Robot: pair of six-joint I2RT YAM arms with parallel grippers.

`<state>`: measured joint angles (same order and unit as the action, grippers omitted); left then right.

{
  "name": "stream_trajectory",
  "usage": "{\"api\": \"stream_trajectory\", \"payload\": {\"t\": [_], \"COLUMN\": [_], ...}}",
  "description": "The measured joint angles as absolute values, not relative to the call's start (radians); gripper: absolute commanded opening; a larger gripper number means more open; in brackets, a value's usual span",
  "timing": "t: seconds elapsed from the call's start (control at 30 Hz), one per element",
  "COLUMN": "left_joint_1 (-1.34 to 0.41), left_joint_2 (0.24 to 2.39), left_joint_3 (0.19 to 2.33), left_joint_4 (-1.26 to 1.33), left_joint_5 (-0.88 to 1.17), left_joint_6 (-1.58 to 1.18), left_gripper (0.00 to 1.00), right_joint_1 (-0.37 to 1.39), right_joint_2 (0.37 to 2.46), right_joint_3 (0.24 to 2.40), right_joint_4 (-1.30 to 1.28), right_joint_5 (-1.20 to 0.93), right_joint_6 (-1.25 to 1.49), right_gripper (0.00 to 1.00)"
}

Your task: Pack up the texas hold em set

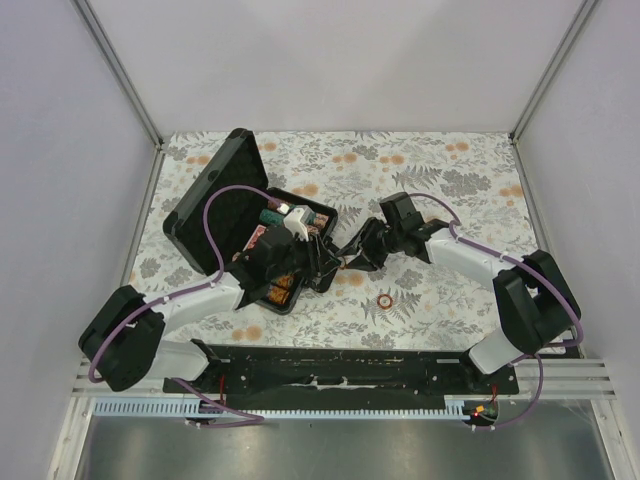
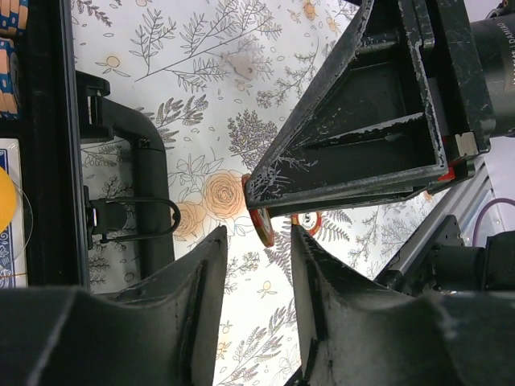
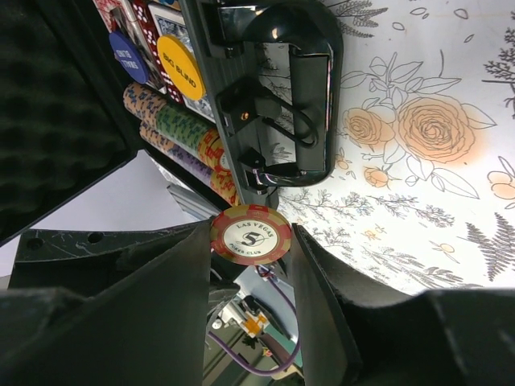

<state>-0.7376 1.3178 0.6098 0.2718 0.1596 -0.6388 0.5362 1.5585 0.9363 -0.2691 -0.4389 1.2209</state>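
Note:
The black briefcase [image 1: 215, 205] of the texas hold em set lies open at the left, lid tilted back; rows of coloured chips [image 3: 181, 129], a yellow button [image 3: 180, 56] and a blue button [image 3: 129, 56] sit in its tray. My right gripper [image 3: 251, 239] is shut on a red "Las Vegas 5" chip [image 3: 251, 232], held flat between its fingers just in front of the case handle [image 3: 294, 88]. In the left wrist view this chip [image 2: 261, 223] shows edge-on at the tips of my left gripper [image 2: 259, 241], which stands open and does not touch it.
A second red chip [image 1: 385, 300] lies loose on the flowered table cloth [image 1: 450, 190] to the right of the grippers. Both arms meet beside the handle, midway along the case's right side. White walls close in the table on three sides.

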Motion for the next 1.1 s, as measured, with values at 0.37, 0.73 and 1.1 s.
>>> {"api": "stream_trajectory", "payload": {"t": [0.37,0.73,1.1], "left_joint_1": [-0.738,-0.742,-0.742], "left_joint_2": [1.365,1.381,1.291], "left_joint_3": [0.641,0.654,0.722], "left_joint_4": [0.272,0.255,-0.036], "left_joint_5": [0.136,0.133,-0.033], "left_joint_6": [-0.655,-0.665,-0.542], "left_gripper": [0.24,0.02,0.02], "right_joint_1": [0.534,0.532,0.519], "right_joint_2": [1.559,1.567,1.510], "right_joint_3": [0.923,0.912,0.910], "right_joint_4": [-0.222,-0.197,-0.311], "right_joint_5": [-0.472,-0.473,-0.403], "right_joint_6": [1.247,1.249,1.132], "right_gripper": [0.42,0.61,0.77]}}
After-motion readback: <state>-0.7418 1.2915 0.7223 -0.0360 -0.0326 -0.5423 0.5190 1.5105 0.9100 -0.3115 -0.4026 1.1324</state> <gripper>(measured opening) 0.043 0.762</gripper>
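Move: The poker chip is held out edge-on about 1 cm ahead of the left fingertips, 1 cm to their right and a touch lower. The same chip sits in the right fingers, roughly 1 cm left of and 1 cm below their hand point. From the left hand, the case handle is about 4 cm left and 2 cm back, the big blind button 9 cm left and 2 cm ahead, the loose red chip 10 cm right and 8 cm back, all some 8 to 10 cm lower. Easing forward about 1 cm, the left hand brings its half-open fingers around the chip and shuts them on its flat faces. Only then do the right fingers, still gripping it across the rim, spread wide and back off some 2 cm to the right, while the left hand carries the chip about 4 cm left, towards the case, rolling so that its left side rises. ##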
